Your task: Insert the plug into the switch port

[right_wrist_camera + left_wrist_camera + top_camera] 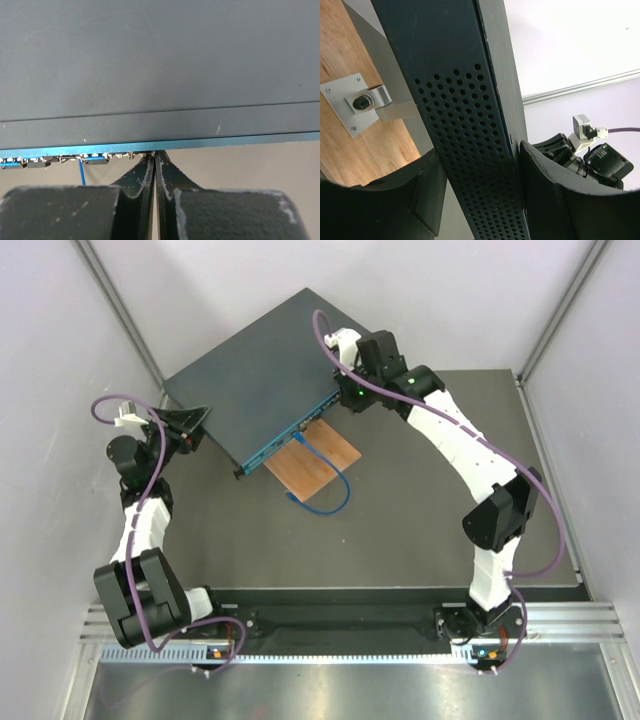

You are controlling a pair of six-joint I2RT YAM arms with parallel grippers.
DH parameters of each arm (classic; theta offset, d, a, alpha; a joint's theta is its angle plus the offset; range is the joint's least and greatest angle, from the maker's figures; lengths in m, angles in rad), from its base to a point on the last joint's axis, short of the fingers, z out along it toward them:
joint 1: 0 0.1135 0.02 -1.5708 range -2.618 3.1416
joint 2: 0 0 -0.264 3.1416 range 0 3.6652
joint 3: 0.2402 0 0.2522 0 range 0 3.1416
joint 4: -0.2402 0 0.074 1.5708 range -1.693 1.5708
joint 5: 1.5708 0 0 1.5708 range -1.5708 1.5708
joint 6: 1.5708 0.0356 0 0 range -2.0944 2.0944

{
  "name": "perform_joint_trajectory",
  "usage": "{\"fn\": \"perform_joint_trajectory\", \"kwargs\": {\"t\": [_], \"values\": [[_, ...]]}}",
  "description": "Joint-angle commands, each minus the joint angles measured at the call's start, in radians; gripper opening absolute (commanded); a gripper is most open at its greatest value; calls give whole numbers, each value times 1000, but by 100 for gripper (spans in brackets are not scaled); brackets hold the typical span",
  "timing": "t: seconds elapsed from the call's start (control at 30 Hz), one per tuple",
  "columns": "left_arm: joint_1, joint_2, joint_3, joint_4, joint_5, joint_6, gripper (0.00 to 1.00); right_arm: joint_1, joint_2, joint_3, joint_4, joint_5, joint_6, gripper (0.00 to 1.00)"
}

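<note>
The switch (258, 380), a flat dark blue box, is held up diagonally, well above the back of the table, its teal port face (290, 436) turned toward me. A blue cable (332, 480) loops from that face over a wooden board; its plug (95, 159) sits in the port row. My left gripper (196, 424) clamps the middle of the switch's left side. In the left wrist view the perforated side wall (470, 130) fills the gap between both fingers of that gripper (480, 152). My right gripper (155, 156) is shut and holds nothing, its tips touching the right end of the port face (336, 400).
A small brown wooden board (312, 462) lies below the port face, under the cable. The cable's free end (292, 498) rests on the dark mat. White walls stand close on the left, back and right. Past the switch, the left wrist view shows a metal bracket (362, 102) on wood.
</note>
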Motion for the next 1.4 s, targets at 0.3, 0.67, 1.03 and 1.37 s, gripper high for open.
{"fn": "perform_joint_trajectory", "kwargs": {"t": [0.3,0.67,1.03,1.37], "values": [[-92,44,38,-65,84,218,1,52,13,37,380,-38,43,0],[-52,8,61,-146,64,241,49,0,-220,-244,353,-42,-29,15],[119,-94,-23,-273,91,256,99,-128,-420,-512,331,-97,-63,76],[323,-130,207,-1010,110,743,99,-331,-596,-705,275,-223,-54,100]]}}
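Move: The right hand's shut fingertips are at the switch's front edge, with the switch port within about 1 cm ahead and to the left. From that hand, at its height, the plugged-in blue cable end lies some 9 cm left and 8 cm back, the switch's right corner roughly 12 cm right and 11 cm ahead. The left hand has the switch's left side between its fingers; from it the port lies about 28 cm right and 3 cm ahead. Both hands open and leave the switch, right hand about 14 cm rightward, left releasing, 7 cm left, back and down. ##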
